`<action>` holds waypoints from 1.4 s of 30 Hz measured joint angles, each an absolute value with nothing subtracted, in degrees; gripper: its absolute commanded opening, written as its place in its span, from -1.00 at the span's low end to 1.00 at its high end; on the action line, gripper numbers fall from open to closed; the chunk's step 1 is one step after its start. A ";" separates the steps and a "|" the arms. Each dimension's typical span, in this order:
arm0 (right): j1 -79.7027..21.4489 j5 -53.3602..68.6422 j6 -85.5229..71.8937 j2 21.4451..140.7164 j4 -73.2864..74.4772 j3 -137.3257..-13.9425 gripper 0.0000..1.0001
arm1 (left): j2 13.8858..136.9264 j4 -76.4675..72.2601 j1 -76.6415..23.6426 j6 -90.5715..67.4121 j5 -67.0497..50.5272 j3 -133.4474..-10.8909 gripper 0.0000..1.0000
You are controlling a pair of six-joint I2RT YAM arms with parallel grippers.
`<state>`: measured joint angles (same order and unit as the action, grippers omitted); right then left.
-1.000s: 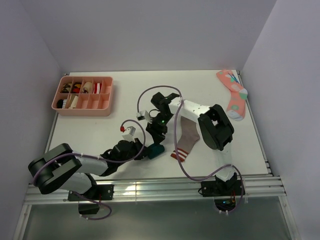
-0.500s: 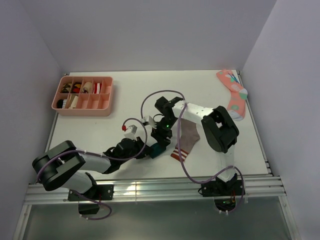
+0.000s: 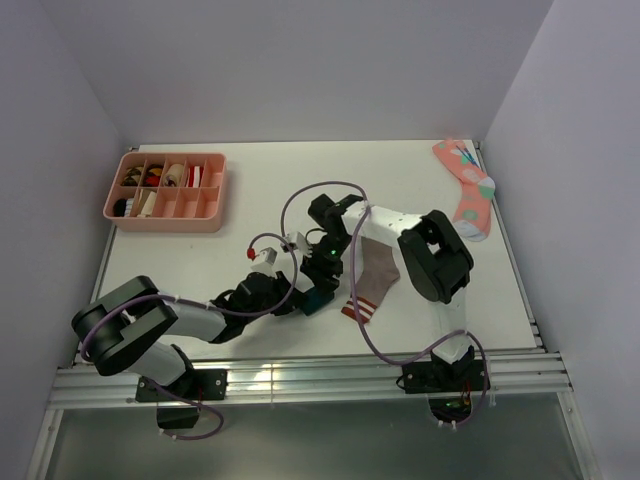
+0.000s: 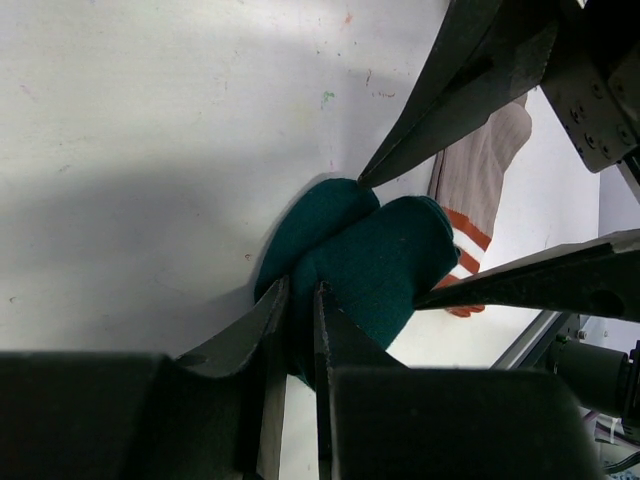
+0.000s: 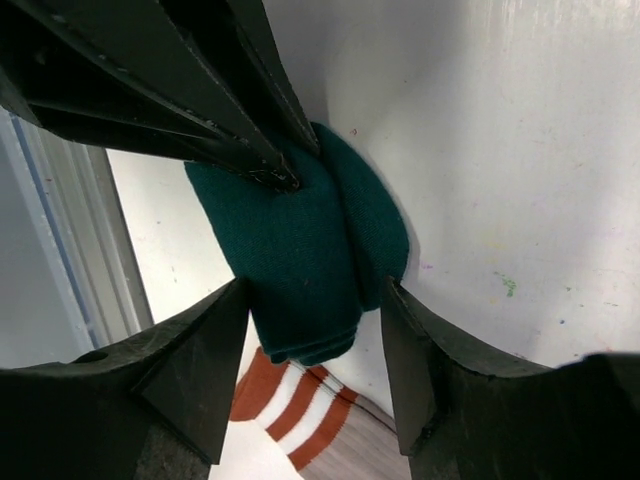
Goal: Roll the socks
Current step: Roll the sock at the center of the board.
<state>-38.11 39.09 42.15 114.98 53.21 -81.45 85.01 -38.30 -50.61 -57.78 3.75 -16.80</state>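
Note:
The dark green sock lies folded into a thick bundle near the table's front, beside the taupe sock with its red-and-white striped cuff. My left gripper is shut on an edge of the green sock. My right gripper is open. Its fingers straddle the green bundle from above, close to both of its sides. The striped cuff shows just beyond the bundle. The left arm's fingertips pinch the bundle's far edge.
A pink divided tray holding several small items stands at the back left. A coral-pink spotted sock lies at the back right by the wall. The metal rail runs along the near edge. Walls close in on both sides.
The right gripper has come down and slightly right, and now stands over the green bundle. The left arm has shifted a little, still holding the sock.

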 measured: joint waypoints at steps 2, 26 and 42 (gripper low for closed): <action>-38.11 39.07 41.54 115.39 53.69 -81.87 0.20 | 85.03 -38.26 -50.59 -57.78 3.70 -16.84 -0.99; -37.95 39.16 29.39 119.42 56.31 -84.05 -0.66 | 84.75 -36.10 -50.33 -60.66 4.62 -17.65 -0.25; -37.56 43.79 10.07 119.74 48.51 -80.12 -0.71 | 66.19 -17.63 -52.97 -72.49 17.47 -12.12 0.00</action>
<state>-37.56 43.79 10.07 119.74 48.51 -80.12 66.19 -17.63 -52.97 -72.49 17.47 -12.12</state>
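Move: The half-rolled green sock is between the grippers. The left fingers already pinch its near-left edge, its middle roughly 4 cm to their right and 1 cm ahead. The right fingers stand open over its other part, with its middle about 2 cm back, 1 cm left and 2 cm below. The brown sock's middle lies some 14 cm right of the right hand and 2 cm ahead; its striped cuff is about 10 cm right and 4 cm back. Close the right gripper on the green roll, easing it down and back about 1 cm, while the left keeps its pinch. Once the right has its hold, open the left fingers and draw the left hand about 5 cm to its left, off the roll, turning slightly counter-clockwise. Meanwhile, take the right hand a little farther back and left, its wrist swinging some 30 degrees, largely clockwise. ##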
